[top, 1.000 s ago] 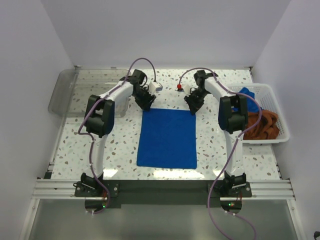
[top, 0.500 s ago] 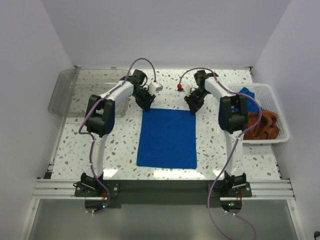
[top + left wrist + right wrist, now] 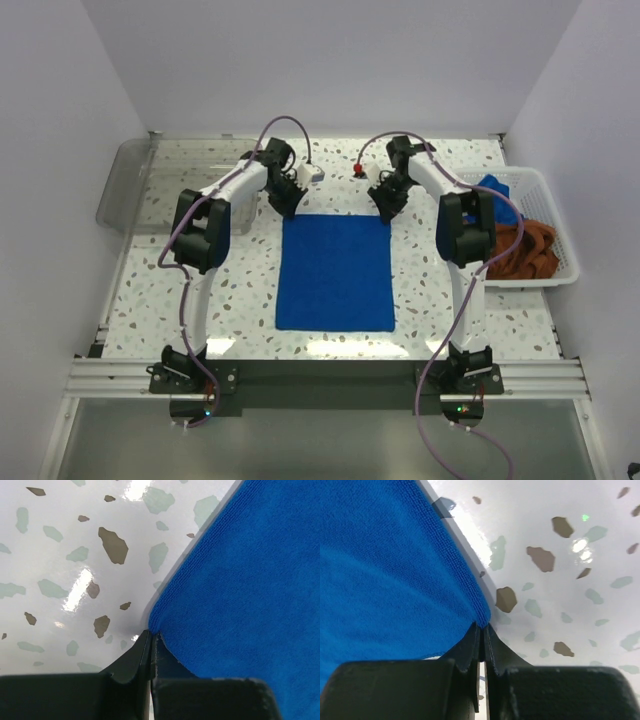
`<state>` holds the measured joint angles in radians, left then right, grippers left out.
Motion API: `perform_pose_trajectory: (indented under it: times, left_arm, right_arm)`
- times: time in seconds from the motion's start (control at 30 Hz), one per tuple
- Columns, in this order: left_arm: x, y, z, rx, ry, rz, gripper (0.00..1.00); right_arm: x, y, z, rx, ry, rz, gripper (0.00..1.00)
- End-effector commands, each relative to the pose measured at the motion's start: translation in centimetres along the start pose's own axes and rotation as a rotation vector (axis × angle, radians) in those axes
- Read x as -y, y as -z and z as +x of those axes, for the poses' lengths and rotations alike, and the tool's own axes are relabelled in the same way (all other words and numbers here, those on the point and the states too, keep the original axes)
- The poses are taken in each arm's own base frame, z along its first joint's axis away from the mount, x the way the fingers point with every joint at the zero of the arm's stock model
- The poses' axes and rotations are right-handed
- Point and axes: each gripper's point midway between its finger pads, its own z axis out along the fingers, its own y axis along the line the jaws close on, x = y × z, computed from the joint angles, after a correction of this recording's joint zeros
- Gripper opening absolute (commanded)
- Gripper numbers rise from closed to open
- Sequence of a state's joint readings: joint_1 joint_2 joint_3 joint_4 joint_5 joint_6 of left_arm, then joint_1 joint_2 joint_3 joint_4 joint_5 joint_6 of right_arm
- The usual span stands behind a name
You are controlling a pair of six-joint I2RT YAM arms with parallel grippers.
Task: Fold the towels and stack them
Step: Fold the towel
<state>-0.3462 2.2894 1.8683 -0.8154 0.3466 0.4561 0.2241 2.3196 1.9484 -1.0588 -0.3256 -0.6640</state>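
One royal blue towel (image 3: 335,272) lies flat in the middle of the table. My left gripper (image 3: 289,208) is at its far left corner. In the left wrist view the black jaws (image 3: 151,635) are pressed together on the very tip of that blue towel (image 3: 240,580). My right gripper (image 3: 385,210) is at the far right corner, and its jaws (image 3: 483,629) are likewise shut on the tip of the blue towel (image 3: 385,570). More towels, rust-brown (image 3: 525,250) and one blue (image 3: 497,190), are heaped in the basket at the right.
The white mesh basket (image 3: 560,272) stands against the right wall. A clear plastic tray (image 3: 135,180) sits at the far left corner of the speckled table (image 3: 150,300). White walls close in the left, right and back sides.
The left gripper's jaws have closed onto the towel's far left corner. The right gripper and the towel's far edge have shifted slightly toward the back. The right gripper stayed shut.
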Motion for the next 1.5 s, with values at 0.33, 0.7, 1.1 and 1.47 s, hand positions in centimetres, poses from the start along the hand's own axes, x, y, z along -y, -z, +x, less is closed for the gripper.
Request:
perform_pose_trajectory:
  times: [0.33, 0.7, 1.1, 1.47]
  left_arm:
    - [-3.9, 8.9, -6.0, 0.241, -0.061, -0.321, 0.0]
    - [-2.2, 10.2, -6.4, 0.289, -0.021, -0.288, 0.0]
    - [-0.2, 11.0, -4.5, 0.265, 0.055, -0.278, 0.0]
    - [4.3, 10.6, -0.8, 0.223, 0.159, -0.207, 0.0]
  right_arm:
    - [2.7, 11.8, -5.8, 0.215, 0.072, 0.428, 0.0]
    - [4.1, 11.5, -5.5, 0.225, 0.076, 0.544, 0.0]
    - [3.6, 13.6, -5.4, 0.252, 0.113, 0.651, 0.0]
    - [0.0, 13.7, -2.8, 0.173, 0.173, 0.731, 0.0]
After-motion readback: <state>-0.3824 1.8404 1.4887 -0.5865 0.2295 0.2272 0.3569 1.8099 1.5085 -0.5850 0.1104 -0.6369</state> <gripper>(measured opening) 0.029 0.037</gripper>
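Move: Both hands already pinch the far corners of the blue towel almost at table height, with its near edge the place to fold to. The near left corner lies about 26 cm back and 2 cm left of the left hand, the near right corner about 26 cm back and 1 cm right of the right hand. The clear bin stands some 20 cm left and 7 cm ahead of the left hand, the white basket roughly 25 cm right and 2 cm back of the right hand. Upwards and a little forward first, both arms raise the pinched edge together some 11 cm while reaching out 4 to 5 cm. After a small dip they draw back over the towel towards its near edge, left about 7 cm and right about 3, staying high. Fingers keep their pinch; the right hand's tips swing outward about 35 degrees, the left's less. ##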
